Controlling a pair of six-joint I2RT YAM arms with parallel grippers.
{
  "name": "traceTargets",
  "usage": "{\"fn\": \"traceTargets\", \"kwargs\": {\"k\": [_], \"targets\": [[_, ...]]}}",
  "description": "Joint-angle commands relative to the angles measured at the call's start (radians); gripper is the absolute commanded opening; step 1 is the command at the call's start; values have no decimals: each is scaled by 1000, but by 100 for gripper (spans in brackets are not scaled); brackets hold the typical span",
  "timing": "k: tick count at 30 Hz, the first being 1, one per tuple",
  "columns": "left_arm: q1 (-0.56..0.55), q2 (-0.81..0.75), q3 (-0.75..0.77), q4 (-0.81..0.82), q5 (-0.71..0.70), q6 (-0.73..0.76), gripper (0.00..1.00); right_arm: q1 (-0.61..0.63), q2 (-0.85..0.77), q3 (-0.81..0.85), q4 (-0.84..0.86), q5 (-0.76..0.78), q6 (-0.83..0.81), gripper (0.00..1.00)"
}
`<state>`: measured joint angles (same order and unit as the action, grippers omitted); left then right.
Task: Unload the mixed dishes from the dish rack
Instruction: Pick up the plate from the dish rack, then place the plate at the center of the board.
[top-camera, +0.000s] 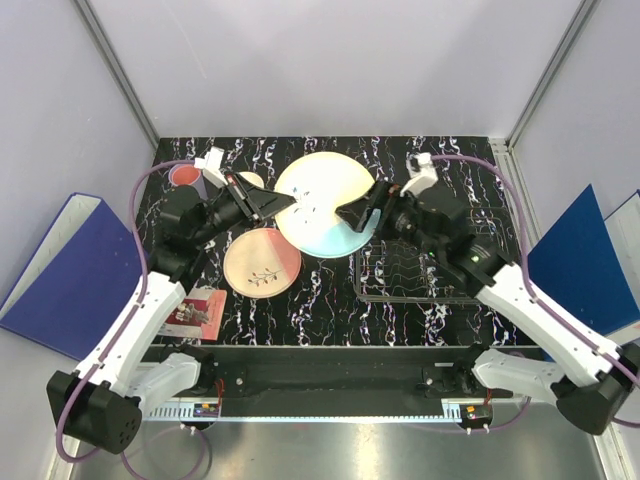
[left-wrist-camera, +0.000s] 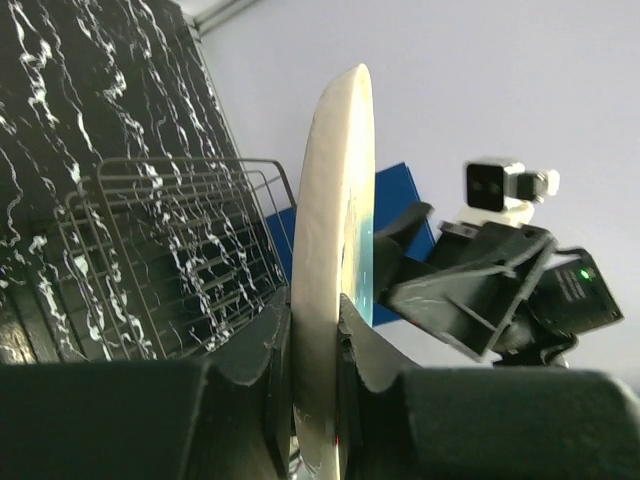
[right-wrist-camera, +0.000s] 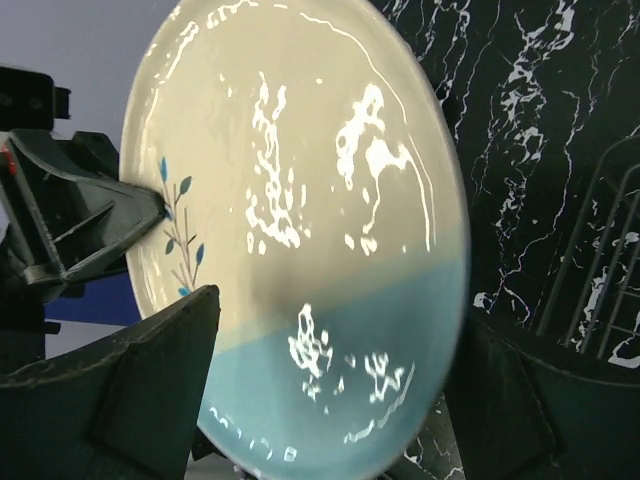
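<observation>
My left gripper (top-camera: 287, 203) (left-wrist-camera: 315, 340) is shut on the left rim of the cream and light blue plate (top-camera: 318, 200) (left-wrist-camera: 335, 220) and holds it tilted, face up, above the table. My right gripper (top-camera: 353, 214) (right-wrist-camera: 335, 420) is open, its fingers spread wide at the blue side of the plate (right-wrist-camera: 300, 200), not clamping it. The wire dish rack (top-camera: 405, 268) (left-wrist-camera: 160, 260) looks empty. The pink and cream plate (top-camera: 262, 262) lies flat on the table. A red tumbler (top-camera: 183, 174) and a small cream cup (top-camera: 251, 180) stand at the back left.
A red printed card (top-camera: 197, 310) lies at the front left. Blue binders lean outside the table at the left (top-camera: 70, 270) and right (top-camera: 580, 255). White walls close in the back and sides.
</observation>
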<state>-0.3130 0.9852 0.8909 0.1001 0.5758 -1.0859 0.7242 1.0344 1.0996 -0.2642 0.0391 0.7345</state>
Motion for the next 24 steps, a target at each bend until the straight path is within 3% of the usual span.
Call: {"fn": "traceTargets", "kwargs": {"k": [1, 4, 8, 9, 11, 12, 13, 16, 17, 18, 19, 24], "targets": [[-17, -56, 39, 198, 68, -60, 0, 6, 64, 28, 132, -110, 11, 91], [-17, -60, 42, 194, 73, -54, 0, 4, 102, 22, 154, -133, 23, 87], [-15, -66, 39, 170, 64, -31, 0, 3, 89, -10, 204, -148, 43, 59], [-15, -74, 39, 159, 56, -22, 0, 3, 84, -12, 206, -146, 42, 43], [-15, -76, 39, 121, 29, 4, 0, 4, 67, -15, 201, -146, 40, 25], [-15, -79, 42, 106, 19, 20, 2, 3, 62, -17, 200, -145, 39, 6], [-14, -79, 57, 61, 10, 36, 24, 4, 55, -17, 189, -140, 42, 0], [-9, -77, 114, -54, -30, 125, 65, 3, 29, -23, 172, -139, 36, 0], [-6, -77, 135, -97, -72, 182, 83, 4, 12, -24, 168, -136, 37, 0], [-3, -76, 184, -216, -109, 214, 92, 4, 6, -27, 157, -133, 34, 0], [2, -79, 209, -274, -205, 248, 99, 3, 1, -27, 151, -134, 34, 0], [14, -111, 324, -563, -557, 385, 99, 3, 3, -33, 135, -156, 32, 0]]}}
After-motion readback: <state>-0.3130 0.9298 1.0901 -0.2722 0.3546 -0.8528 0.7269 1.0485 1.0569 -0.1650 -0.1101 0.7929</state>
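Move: The plate with the blue edge is already in my left hand, gripped at its left rim, its middle about 8 cm to the right and 2 cm ahead. From my open right hand its middle lies about 9 cm left and 1 cm ahead. The plate with the pink edge lies on the table 8 cm left of my left hand, 8 cm back and 25 below; the dish rack is about 17 cm right of my right hand, 4 back, well below. I hand the plate over: my right hand eases about 3 cm left and 2 cm down over its blue side, closes to pinch the right rim, lifts some 7 cm while closing, then sinks back about 5. My left keeps its grip until the right is closing, then opens wide, comes free of the left rim, rises about 2 cm and draws off some 3 cm left, rolling and swinging counter-clockwise. ##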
